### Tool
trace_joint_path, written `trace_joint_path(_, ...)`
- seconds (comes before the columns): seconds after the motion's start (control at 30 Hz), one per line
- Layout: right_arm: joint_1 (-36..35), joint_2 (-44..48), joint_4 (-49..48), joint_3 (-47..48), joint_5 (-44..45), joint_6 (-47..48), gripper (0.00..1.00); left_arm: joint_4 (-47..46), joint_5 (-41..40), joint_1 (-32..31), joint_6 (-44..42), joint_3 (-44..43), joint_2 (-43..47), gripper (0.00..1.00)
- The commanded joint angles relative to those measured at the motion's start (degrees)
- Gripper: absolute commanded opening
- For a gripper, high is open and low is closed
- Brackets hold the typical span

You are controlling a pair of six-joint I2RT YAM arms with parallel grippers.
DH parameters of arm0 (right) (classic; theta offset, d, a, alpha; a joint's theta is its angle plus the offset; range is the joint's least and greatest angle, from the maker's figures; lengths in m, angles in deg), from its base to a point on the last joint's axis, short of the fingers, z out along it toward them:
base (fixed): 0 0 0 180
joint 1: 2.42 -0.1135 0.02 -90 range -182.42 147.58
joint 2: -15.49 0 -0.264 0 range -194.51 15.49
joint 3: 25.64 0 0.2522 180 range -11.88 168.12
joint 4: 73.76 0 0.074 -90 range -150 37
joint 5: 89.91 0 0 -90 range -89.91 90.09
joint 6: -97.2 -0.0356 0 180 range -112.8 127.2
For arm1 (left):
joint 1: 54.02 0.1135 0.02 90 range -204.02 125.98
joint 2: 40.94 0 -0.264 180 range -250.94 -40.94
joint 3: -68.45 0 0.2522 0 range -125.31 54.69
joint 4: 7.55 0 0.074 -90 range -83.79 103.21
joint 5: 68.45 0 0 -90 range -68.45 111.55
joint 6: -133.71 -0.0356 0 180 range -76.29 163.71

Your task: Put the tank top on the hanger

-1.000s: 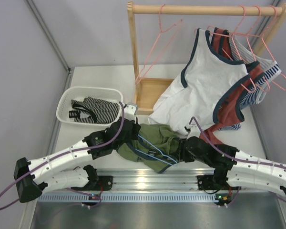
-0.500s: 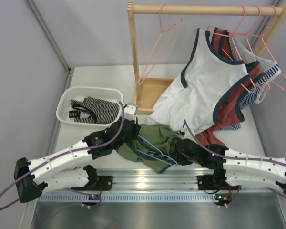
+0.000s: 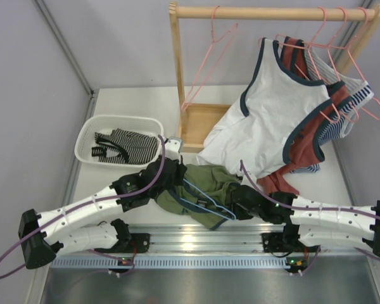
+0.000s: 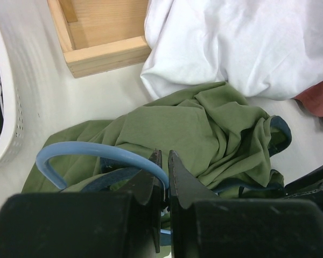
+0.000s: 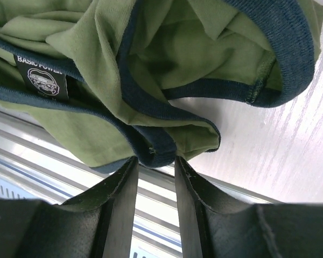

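The olive-green tank top [image 3: 206,187] lies crumpled at the table's near edge between my two arms. Its navy trim and label show in the right wrist view [image 5: 167,54]. The light-blue hanger [image 4: 97,153] lies in and over the tank top [image 4: 204,129], and its wire shows in the top view [image 3: 195,191]. My left gripper [image 4: 164,157] is shut on the hanger's curved hook, at the garment's left side [image 3: 171,176]. My right gripper [image 5: 156,161] is open at the garment's right edge [image 3: 235,199], a fold of navy trim just at its fingertips.
A white basket [image 3: 88,136] with a striped garment stands at the left. The wooden rack [image 3: 177,76] behind carries pink hangers [image 3: 209,50], a white navy-trimmed top [image 3: 272,114] and a red garment [image 3: 304,145]. A metal rail [image 3: 196,237] runs along the near edge.
My right arm has moved down at the tank top's edge, and its jaws have narrowed a little. The left arm and the hanger have not moved.
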Motion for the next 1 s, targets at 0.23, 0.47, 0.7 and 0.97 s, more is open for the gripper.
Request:
trace_joint_path(0.23,-0.9,-0.8,1.0,0.4,1.6,-0.6,0.19,-1.6,-2.5,-0.1,-0.7,-0.7,0.9,0.0)
trace_joint_path(0.47,-0.9,1.6,3.2,0.4,3.8,-1.1,0.0,-0.6,-6.7,-0.1,0.0,-0.8,0.6,0.0)
trace_joint_path(0.7,-0.8,5.3,7.1,2.7,5.0,-0.6,0.0,-1.1,-9.7,-0.1,1.5,0.2,-1.5,0.0)
trace_joint_path(0.97,-0.9,7.9,11.6,7.6,6.0,1.2,0.0,-2.2,-11.5,-0.1,2.1,0.9,-3.5,0.0)
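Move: The green tank top's navy-edged strap lies almost between the right gripper's open fingertips, only about 1 cm below them. From there the neck label is some 11 cm to the left and 3 cm farther out, and the white top's lower hem about 14 cm straight ahead. From the left hand, which already holds the blue hanger by its hook end, the strap lies roughly 12 cm back, 19 cm to the right and 15 cm below. Shut the right fingers on the strap's navy trim almost where they are, then draw the pinched strap about 2 cm to the right and lift it some 3 cm. Meanwhile keep the left grip on the hanger, ease that hand about 2.5 cm forward and left, turning it roughly 10 degrees counter-clockwise, and sink it nearly 2 cm towards the end. ##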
